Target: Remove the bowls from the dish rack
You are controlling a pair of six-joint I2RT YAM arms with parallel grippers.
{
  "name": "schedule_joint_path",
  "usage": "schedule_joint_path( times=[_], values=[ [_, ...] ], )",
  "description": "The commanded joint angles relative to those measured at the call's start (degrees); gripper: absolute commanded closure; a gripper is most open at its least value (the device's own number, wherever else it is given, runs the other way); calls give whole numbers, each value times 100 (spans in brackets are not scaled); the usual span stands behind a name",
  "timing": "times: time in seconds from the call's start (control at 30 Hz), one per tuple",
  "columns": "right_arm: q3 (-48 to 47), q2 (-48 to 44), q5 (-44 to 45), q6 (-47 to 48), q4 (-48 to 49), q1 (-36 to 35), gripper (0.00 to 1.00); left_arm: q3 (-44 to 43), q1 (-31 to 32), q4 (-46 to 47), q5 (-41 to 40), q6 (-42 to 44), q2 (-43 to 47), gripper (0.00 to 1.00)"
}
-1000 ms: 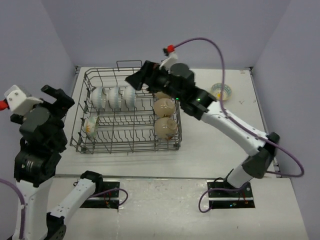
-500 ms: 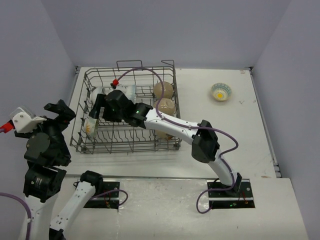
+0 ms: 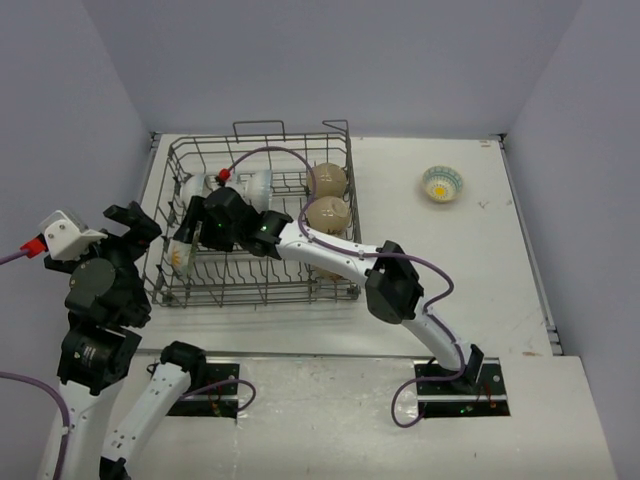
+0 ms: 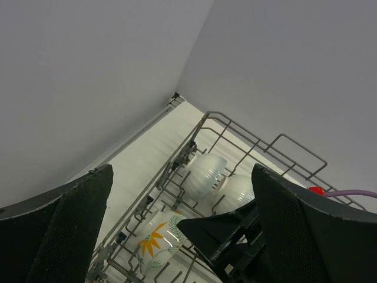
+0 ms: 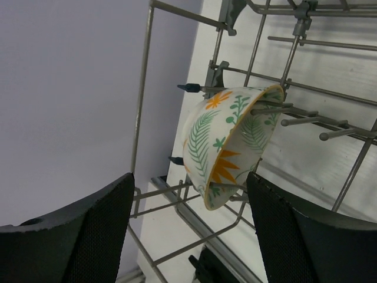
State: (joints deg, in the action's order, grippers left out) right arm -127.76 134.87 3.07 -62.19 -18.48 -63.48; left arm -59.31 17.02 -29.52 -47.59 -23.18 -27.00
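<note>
The grey wire dish rack (image 3: 262, 139) holds three white ribbed bowls (image 3: 260, 184) at its back left and beige bowls (image 3: 328, 179) at its right. A white bowl painted with orange flowers and green leaves (image 3: 181, 256) leans on the tines at the left end. My right gripper (image 3: 190, 232) reaches into the rack there. In the right wrist view the painted bowl (image 5: 227, 141) hangs between the open fingers (image 5: 76, 236), with a gap on each side. My left gripper (image 3: 140, 225) stays open and empty beside the rack's left wall, looking down on the painted bowl (image 4: 154, 242).
A small bowl with a yellow centre (image 3: 442, 183) sits on the white table at the right of the rack. The right arm's forearm (image 3: 320, 250) lies across the rack, over its right half. Grey walls enclose the table at the back and sides.
The right arm has swung from the rack's back right to its left end and dropped around the painted bowl, its fingers narrowing. The left arm has shifted slightly right and lower.
</note>
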Motion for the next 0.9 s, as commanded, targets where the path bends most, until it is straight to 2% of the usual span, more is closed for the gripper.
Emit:
schedule_joint_path(
  times=[0.0, 0.13, 0.2, 0.37, 0.53, 0.87],
  values=[
    [-301, 170, -210, -214, 169, 11, 23, 104, 39, 324, -83, 50, -50, 0],
    [-399, 277, -254, -267, 169, 20, 24, 156, 47, 333, -127, 50, -33, 0],
    [-293, 294, -368, -311, 450, 38, 29, 174, 47, 324, -154, 50, 2, 0],
    [-460, 602, -851, -460, 801, 99, 35, 235, 56, 333, -162, 59, 28, 0],
    [-478, 716, -940, -531, 881, 143, 37, 244, 109, 341, -268, 94, 108, 0],
    [155, 699, -1581, -741, 2233, 328, 44, 279, 188, 350, -250, 103, 178, 0]
  ],
)
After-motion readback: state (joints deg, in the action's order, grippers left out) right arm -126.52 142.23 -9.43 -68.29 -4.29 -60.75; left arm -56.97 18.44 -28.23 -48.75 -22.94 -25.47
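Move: The flowered bowl stands tilted in the rack about 5 cm to the left of the right hand, some 2 cm nearer the base and 7 cm below. The leftmost white bowl is roughly 10 cm ahead of this hand, 2 cm left and 7 cm down; the middle white bowl is 10 cm ahead, 6 cm right and 7 cm down. From the idle left hand the flowered bowl is about 9 cm ahead, neither left nor right, and some 25 cm below. The flowered bowl's rim is what the right hand closes in on: the open fingers first sink, then work left and a little lower, about 3 cm each way in all. The wrist turns some 10 degrees, its left side rising and the fingertips dipping, while the fingers narrow by roughly a quarter, one outside the bowl and the other by the inner side of its rim; no firm pinch can be seen. ##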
